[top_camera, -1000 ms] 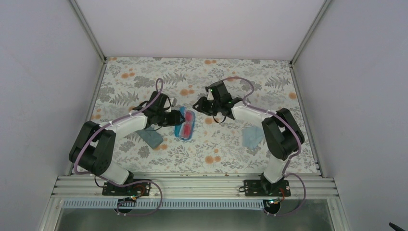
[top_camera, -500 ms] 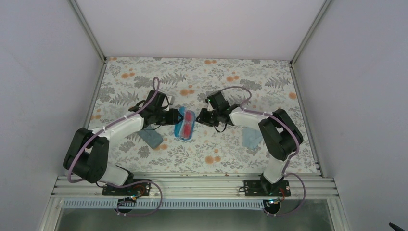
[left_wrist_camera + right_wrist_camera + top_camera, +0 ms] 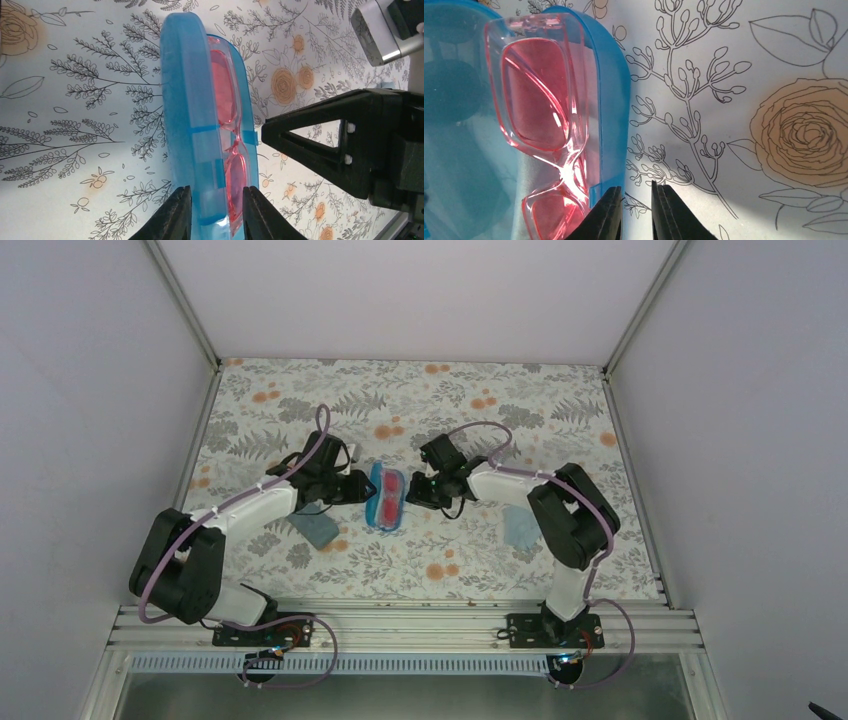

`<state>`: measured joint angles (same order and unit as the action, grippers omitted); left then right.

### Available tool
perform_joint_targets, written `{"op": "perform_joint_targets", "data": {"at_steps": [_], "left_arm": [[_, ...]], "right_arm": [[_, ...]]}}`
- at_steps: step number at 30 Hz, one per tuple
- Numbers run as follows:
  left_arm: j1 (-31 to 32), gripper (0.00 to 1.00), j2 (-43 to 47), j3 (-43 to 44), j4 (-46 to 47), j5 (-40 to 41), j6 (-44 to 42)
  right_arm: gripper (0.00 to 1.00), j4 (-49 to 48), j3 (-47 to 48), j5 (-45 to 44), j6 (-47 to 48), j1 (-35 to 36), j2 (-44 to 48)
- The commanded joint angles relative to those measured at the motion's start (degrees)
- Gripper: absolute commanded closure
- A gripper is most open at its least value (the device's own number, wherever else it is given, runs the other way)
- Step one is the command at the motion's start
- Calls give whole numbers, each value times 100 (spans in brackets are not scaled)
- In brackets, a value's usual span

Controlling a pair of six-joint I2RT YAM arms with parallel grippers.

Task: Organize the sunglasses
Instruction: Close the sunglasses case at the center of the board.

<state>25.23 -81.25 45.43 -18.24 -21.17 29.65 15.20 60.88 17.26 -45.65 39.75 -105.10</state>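
Observation:
The pink-red sunglasses (image 3: pixel 388 494) lie folded inside an open blue case (image 3: pixel 376 502) in the middle of the floral table. From the left, my left gripper (image 3: pixel 360 490) has come in, and in its wrist view its fingers (image 3: pixel 176 216) hover above the case's near end (image 3: pixel 192 125), beside the sunglasses (image 3: pixel 224 95). My right gripper (image 3: pixel 416 490) sits low against the case's right side. In its wrist view the jaws (image 3: pixel 636 212) stand a narrow slit apart over bare table, with one finger (image 3: pixel 608 215) touching the blue rim (image 3: pixel 613 100) next to the sunglasses (image 3: pixel 536 95).
A grey case (image 3: pixel 318 529) lies by the left forearm. A light blue cloth (image 3: pixel 520 526) lies under the right arm's elbow. White walls with metal posts close in the table on three sides. The right gripper's black body (image 3: pixel 350 145) fills the right of the left wrist view.
The right gripper has dropped and moved toward the table's front along the case's right side, and its jaws have narrowed. The left gripper has partly closed above the case's end.

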Motion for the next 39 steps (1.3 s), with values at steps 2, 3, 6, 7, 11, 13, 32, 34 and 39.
{"op": "perform_joint_targets", "data": {"at_steps": [2, 3, 6, 7, 11, 13, 32, 34, 39], "left_arm": [[-32, 74, -13, -128, 297, -284, 92], [-28, 74, -23, -143, 320, -305, 103], [-32, 74, -42, -170, 385, -387, 118], [-33, 74, -40, -174, 412, -424, 120], [-19, 73, -91, -202, 561, -574, 161], [-12, 70, -130, -218, 638, -646, 192], [111, 49, -571, -522, 1447, -1154, 506], [126, 49, -603, -511, 1422, -1095, 496], [201, 49, -712, -399, 1063, -646, 376]], "right_arm": [[82, 229, 252, -183, 47, 90, -201], [82, 267, 292, -191, 52, 101, -238], [82, 324, 372, -205, 63, 133, -307], [82, 333, 391, -184, 69, 142, -325], [83, 290, 462, 0, 82, 161, -404], [83, 245, 489, 100, 76, 174, -442], [84, -215, 496, 552, -150, 174, -646], [84, -272, 483, 601, -171, 174, -667], [84, -368, 434, 622, -199, 174, -649]]}}
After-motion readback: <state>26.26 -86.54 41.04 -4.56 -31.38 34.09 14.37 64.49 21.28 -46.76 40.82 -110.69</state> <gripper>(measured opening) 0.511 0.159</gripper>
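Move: The blue sunglasses case stands with its lid half up. Its middle is about 3 cm to the left hand's right, 1 cm nearer the base and 6 cm below. From the right hand the case's middle is some 4 cm left, 1 cm ahead and 1 cm below. The pink glasses lie inside, 4 cm to the left hand's right, 1 cm back and 7 cm below. The grey pouch is about 12 cm left of the left hand and 7 cm back. The left hand drives about 3.5 cm to the right against the half-raised lid, at first level and then sinking some 1.5 cm, while its wrist tilts about 10 degrees so the fingers aim more sideways and they spread to roughly half open. The nearly shut right fingers sink about 1.5 cm beside the case's right wall and edge left towards the left hand, bearing on that wall. ##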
